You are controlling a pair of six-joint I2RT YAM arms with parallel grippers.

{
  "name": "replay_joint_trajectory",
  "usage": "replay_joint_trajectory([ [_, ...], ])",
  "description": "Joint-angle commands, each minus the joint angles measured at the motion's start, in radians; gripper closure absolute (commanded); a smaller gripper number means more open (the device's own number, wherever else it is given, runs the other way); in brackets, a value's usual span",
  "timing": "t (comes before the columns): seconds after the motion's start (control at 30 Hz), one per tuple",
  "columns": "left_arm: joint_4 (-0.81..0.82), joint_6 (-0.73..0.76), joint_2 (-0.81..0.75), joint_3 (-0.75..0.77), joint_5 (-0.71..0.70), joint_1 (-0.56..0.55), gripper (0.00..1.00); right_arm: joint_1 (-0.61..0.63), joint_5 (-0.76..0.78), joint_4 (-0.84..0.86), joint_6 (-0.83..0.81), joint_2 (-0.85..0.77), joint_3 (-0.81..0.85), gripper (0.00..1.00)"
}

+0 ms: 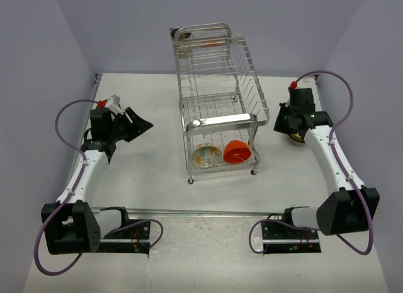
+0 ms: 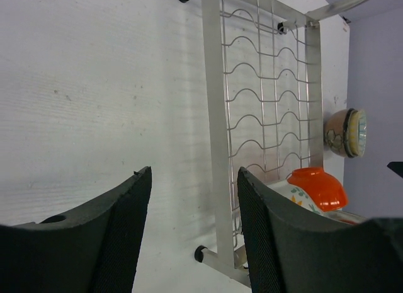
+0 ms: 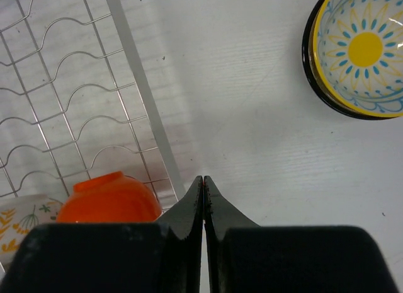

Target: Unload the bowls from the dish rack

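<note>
The dish rack [image 1: 217, 120] stands mid-table, a tall chrome wire frame. Its lower tier holds two bowls on edge: an orange-red bowl [image 1: 237, 152] and, to its left, a pale bowl with a yellow-orange pattern [image 1: 206, 155]. Two nested bowls [image 3: 359, 50], the inner one with a yellow flower inside, sit upright on the table right of the rack. My right gripper [image 3: 203, 179] is shut on nothing, over bare table between these bowls and the rack [image 3: 145, 97]. My left gripper [image 2: 194, 173] hangs open and empty left of the rack's side bar [image 2: 214, 116].
Purple walls close in the table on the left, the back and the right. In the top view the nested bowls are mostly hidden under my right wrist. The orange-red bowl [image 2: 318, 186] shows through the rack wires in the left wrist view.
</note>
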Motion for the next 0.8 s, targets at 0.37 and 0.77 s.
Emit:
replay_joint_trajectory([
  [0.37, -0.045, 0.055, -0.014, 0.045, -0.038, -0.009, 0.41, 0.007, -0.056, 0.104, 0.025, -0.198, -0.213, 1.0],
  [0.77, -0.016, 0.046, 0.013, 0.045, -0.034, -0.029, 0.4, 0.108, -0.057, 0.104, 0.093, -0.311, -0.369, 1.0],
])
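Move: The orange bowl on the rack's lower shelf lies about 13 cm to the right hand's left, some 5 cm back and 10 cm below. The white flowered bowl stands about 11 cm farther left of it and roughly level; the stacked bowls on the table are some 12 cm to the hand's right, 5 cm ahead and 16 cm below. From the left hand, the orange bowl is about 29 cm right, 6 cm back and 9 cm below. Right hand, fingers shut, draws back some 7 cm while sinking 4 and easing left towards the orange bowl. ##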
